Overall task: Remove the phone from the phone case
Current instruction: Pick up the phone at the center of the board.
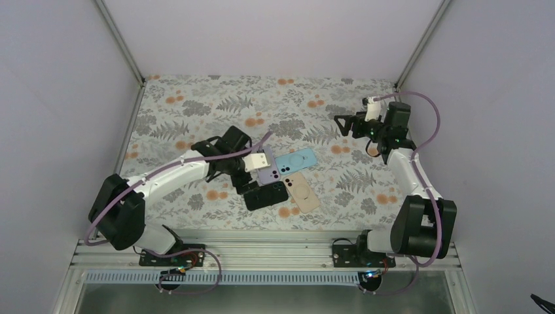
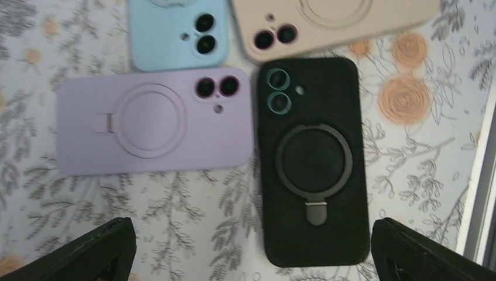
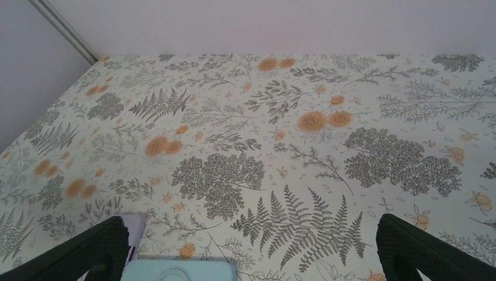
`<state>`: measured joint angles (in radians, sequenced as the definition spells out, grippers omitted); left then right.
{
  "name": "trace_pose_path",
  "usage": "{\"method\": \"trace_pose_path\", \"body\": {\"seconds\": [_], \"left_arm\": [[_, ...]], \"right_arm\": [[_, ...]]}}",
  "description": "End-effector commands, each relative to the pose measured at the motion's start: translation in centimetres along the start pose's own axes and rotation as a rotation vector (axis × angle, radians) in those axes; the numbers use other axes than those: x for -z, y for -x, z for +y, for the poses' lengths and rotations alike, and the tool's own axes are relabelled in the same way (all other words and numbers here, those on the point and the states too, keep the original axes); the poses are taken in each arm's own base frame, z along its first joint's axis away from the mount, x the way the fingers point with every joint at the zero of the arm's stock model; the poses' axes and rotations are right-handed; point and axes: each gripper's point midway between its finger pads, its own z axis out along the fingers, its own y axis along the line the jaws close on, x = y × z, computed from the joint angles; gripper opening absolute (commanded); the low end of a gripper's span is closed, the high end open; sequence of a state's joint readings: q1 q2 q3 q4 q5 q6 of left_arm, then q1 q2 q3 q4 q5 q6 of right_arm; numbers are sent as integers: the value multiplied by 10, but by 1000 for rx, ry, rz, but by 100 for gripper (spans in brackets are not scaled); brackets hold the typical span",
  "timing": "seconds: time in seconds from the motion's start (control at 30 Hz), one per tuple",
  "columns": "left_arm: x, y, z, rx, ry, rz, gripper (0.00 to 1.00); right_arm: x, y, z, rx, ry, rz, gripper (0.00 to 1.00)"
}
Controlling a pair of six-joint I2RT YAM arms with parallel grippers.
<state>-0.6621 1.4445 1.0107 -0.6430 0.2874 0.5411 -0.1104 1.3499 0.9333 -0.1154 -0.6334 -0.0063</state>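
Note:
Four phone cases lie face down in a cluster on the flowered cloth: lilac (image 2: 152,120), light blue (image 2: 175,29), beige (image 2: 333,20) and black (image 2: 313,158) with a ring stand. Camera lenses show through each cutout, and the black case's are teal-ringed; the phone is otherwise hidden. My left gripper (image 2: 255,252) hovers open above the cluster, its fingers (image 2: 99,252) straddling the black case's lower end without touching it. In the top view that left gripper (image 1: 252,176) sits over the lilac case (image 1: 268,171) and black case (image 1: 266,195). My right gripper (image 1: 345,124) is open and empty, off to the back right.
The right wrist view shows the light blue case's edge (image 3: 175,270) and a lilac corner (image 3: 135,231) at the bottom of the frame. A metal rail (image 2: 482,193) marks the table's near edge. Grey walls enclose the table on three sides.

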Motion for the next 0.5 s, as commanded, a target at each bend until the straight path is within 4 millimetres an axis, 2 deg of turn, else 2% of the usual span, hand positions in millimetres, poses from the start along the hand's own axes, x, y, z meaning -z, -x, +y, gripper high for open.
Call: {"method": "trace_pose_path", "body": {"seconds": [0.0, 0.27, 0.47], "left_arm": [[-6, -22, -19, -51, 4, 110, 100], [-24, -53, -50, -53, -41, 253, 100], [-38, -63, -57, -32, -62, 313, 100]], "right_arm": [[3, 10, 4, 43, -7, -43, 99], [3, 10, 6, 52, 1, -49, 99], [2, 8, 6, 52, 2, -46, 99]]}}
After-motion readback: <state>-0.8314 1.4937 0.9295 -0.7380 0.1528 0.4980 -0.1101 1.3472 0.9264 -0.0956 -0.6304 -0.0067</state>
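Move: The black phone's middle lies about 5 cm to the left hand's right, 3 cm back and 10 cm below it. The purple phone is roughly 11 cm straight ahead of the black one, the blue phone about 12 cm ahead and 10 cm right of it, and the beige one some 13 cm to its right and 1 cm ahead. From the right hand, the black phone is around 30 cm left, 20 cm back and 20 cm below. The left hand draws back about 6 cm while sinking at nearly the same rate, some 5 cm, coming down towards the left end of the black phone with its fingers held wide open. As it goes, the wrist rolls about 15 degrees, so that fingers that slanted down to the right point more steeply at the table, still short of touching the phone. ##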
